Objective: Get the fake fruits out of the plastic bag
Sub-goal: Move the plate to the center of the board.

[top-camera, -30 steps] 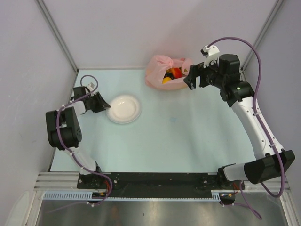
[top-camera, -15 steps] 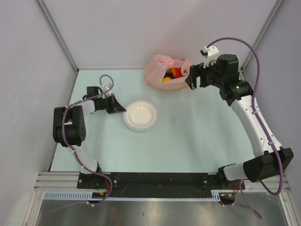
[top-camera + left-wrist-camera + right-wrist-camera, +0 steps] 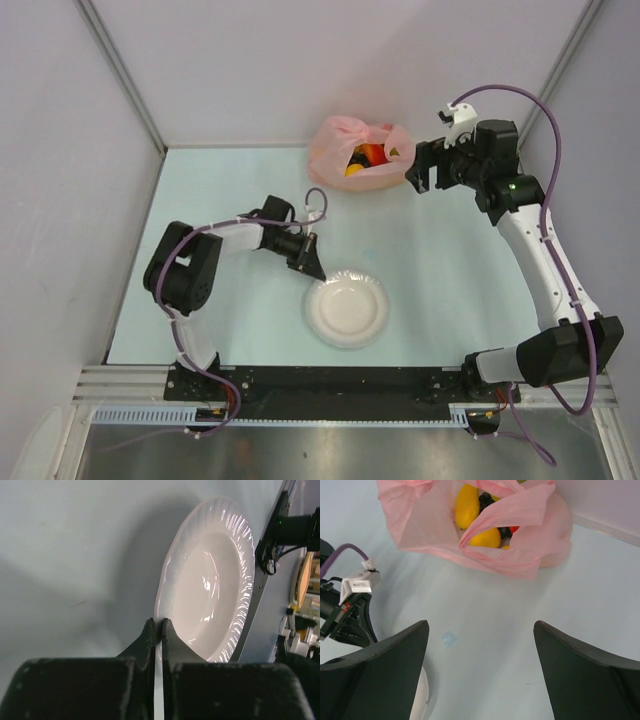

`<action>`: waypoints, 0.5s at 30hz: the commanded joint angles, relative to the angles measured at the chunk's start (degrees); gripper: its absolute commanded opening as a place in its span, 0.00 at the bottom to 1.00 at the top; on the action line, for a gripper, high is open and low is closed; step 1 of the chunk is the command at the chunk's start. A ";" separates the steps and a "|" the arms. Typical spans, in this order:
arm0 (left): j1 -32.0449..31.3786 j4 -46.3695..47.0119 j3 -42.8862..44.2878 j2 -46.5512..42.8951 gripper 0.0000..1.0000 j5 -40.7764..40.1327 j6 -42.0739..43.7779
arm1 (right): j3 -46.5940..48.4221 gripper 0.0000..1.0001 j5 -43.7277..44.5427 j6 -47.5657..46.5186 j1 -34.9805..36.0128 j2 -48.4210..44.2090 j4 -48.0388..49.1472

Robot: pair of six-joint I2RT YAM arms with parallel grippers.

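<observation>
The pink plastic bag (image 3: 335,150) lies at the back of the table with its mouth open. Inside it show the fake fruits (image 3: 360,160): yellow pieces (image 3: 466,505), dark grapes (image 3: 485,500) and a bit of red (image 3: 514,529). My right gripper (image 3: 422,172) hovers just right of the bag, open and empty; in the right wrist view the gripper (image 3: 481,625) has the bag (image 3: 530,545) ahead of it. My left gripper (image 3: 312,268) is shut on the rim of a white plate (image 3: 345,310); in the left wrist view its gripper (image 3: 159,625) pinches the plate's edge (image 3: 165,600).
Grey walls with metal corner posts enclose the table on three sides. A small blue mark (image 3: 448,639) lies on the table between bag and plate. The left wrist (image 3: 350,605) shows at the left of the right wrist view. The black base rail (image 3: 320,383) runs along the near edge.
My left gripper closed on the plate's rim and dragged the plate from the left side rightward and nearer the front. The right gripper drifted slightly right, still open.
</observation>
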 commanded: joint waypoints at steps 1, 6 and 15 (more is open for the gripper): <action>-5.04 -0.99 4.32 2.04 0.00 -1.42 4.79 | -1.27 0.91 -2.04 0.07 -0.26 -1.29 2.33; -6.81 -5.54 7.14 -2.07 0.56 -3.26 8.03 | -1.80 0.91 -2.83 0.07 -1.05 -1.11 3.03; -0.05 -9.73 22.77 -18.34 0.76 -13.00 10.87 | -1.81 0.88 -3.62 1.47 -1.41 -0.94 10.23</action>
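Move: The plate's rim is still pinched in my left fingers. Its middle lies about 9 cm back and 6 cm to the right of them, 2 cm lower. A small blue patch on the board is some 7 cm ahead and 11 cm right of this hand, and the pink plastic bag stands about 33 cm ahead and 11 cm right. From my right hand the plate is roughly 21 cm back, 17 cm left and 29 cm down. I let go of the plate's rim by spreading my left fingers to about three-quarters open while the hand still eases some 3 cm right and slightly back. Then I lift it about 9 cm clear of the plate, swinging forward and a little left, with the wrist rolling some 20 degrees. ##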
